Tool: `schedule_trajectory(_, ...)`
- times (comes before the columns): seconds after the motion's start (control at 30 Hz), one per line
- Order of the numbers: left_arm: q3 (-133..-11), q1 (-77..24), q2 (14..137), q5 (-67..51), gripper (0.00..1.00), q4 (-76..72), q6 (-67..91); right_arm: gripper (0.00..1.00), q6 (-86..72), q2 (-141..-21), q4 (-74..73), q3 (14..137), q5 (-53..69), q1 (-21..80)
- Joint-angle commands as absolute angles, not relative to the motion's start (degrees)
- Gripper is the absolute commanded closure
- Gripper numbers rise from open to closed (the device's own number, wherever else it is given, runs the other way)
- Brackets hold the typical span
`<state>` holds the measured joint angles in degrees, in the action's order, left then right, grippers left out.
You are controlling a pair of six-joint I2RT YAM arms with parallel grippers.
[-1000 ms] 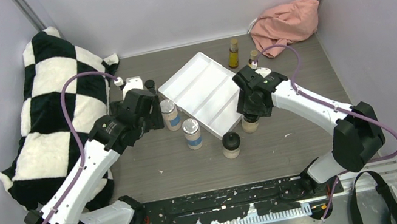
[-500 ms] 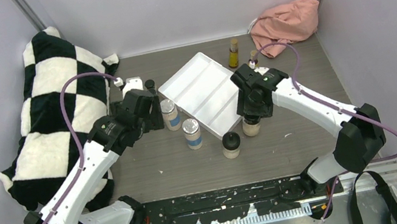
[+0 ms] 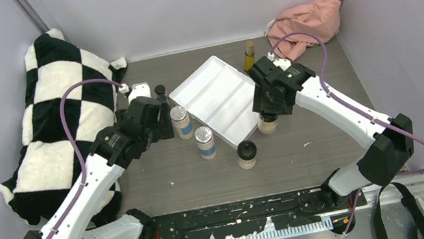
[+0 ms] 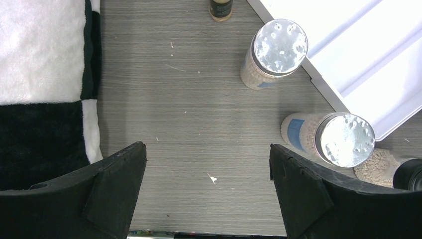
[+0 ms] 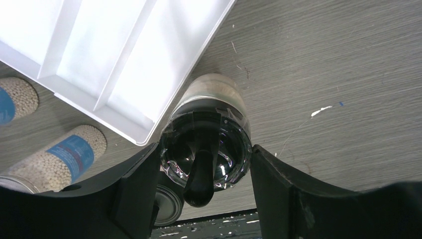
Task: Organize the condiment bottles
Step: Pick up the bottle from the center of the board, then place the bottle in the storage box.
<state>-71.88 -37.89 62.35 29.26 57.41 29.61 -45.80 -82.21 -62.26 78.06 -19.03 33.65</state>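
My right gripper [image 3: 267, 117] is shut on a tan black-capped jar [image 5: 214, 94], its fingers pressing both sides of the cap, right beside the near right edge of the white tray [image 3: 219, 98]. The other tan jar [image 3: 246, 154] stands near the front. Two silver-lidded, blue-labelled jars [image 4: 279, 50] [image 4: 343, 140] stand left of the tray. My left gripper [image 4: 207, 149] hangs open over bare table, left of them. A tiny dark bottle [image 3: 160, 91] stands beyond it. One slim amber bottle [image 3: 249, 57] stands behind the tray.
A black-and-white checked pillow [image 3: 58, 120] fills the left side, close to my left arm. A pink cloth [image 3: 305, 21] lies in the far right corner. Grey walls close in the table on three sides.
My right gripper has lifted the tan jar straight up, beside the tray's edge, and its arm now covers the spot behind it. The left arm shifted only slightly.
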Motion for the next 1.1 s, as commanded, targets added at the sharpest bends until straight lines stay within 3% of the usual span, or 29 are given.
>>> schedule_trajectory(0.0,-71.73,-38.10,60.74,29.01,0.06,56.51,29.63,0.99,-44.84,-80.79,-62.70,82.81,-21.71,33.79)
schedule_trajectory(1.07,-71.20,-38.02,62.00,28.22,0.06,55.81,28.51,0.99,-39.69,-95.00,-58.26,95.23,-19.98,27.55)
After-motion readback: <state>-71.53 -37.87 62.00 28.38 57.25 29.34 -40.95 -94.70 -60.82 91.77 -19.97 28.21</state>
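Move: The bottle is already gripped by its black cap and off the table in my right hand. The tray's nearest compartment, towards which I carry it, lies about 9 cm ahead, 3 cm left and 13 cm below. The other black-capped bottle is about 7 cm back and 6 cm left, and the near silver-capped bottle 2 cm back and 17 cm left, both some 10 cm below. From my left hand that compartment is roughly 11 cm ahead, 25 cm right and 20 cm down. I keep my right fingers closed on the bottle's cap and carry it forward about 7 cm, from beside the white tray to over its right-hand edge. At first I also lift it some 2 cm to gain height, then I sink about 1 cm and go on nearly level, the wrist barely tilting. ##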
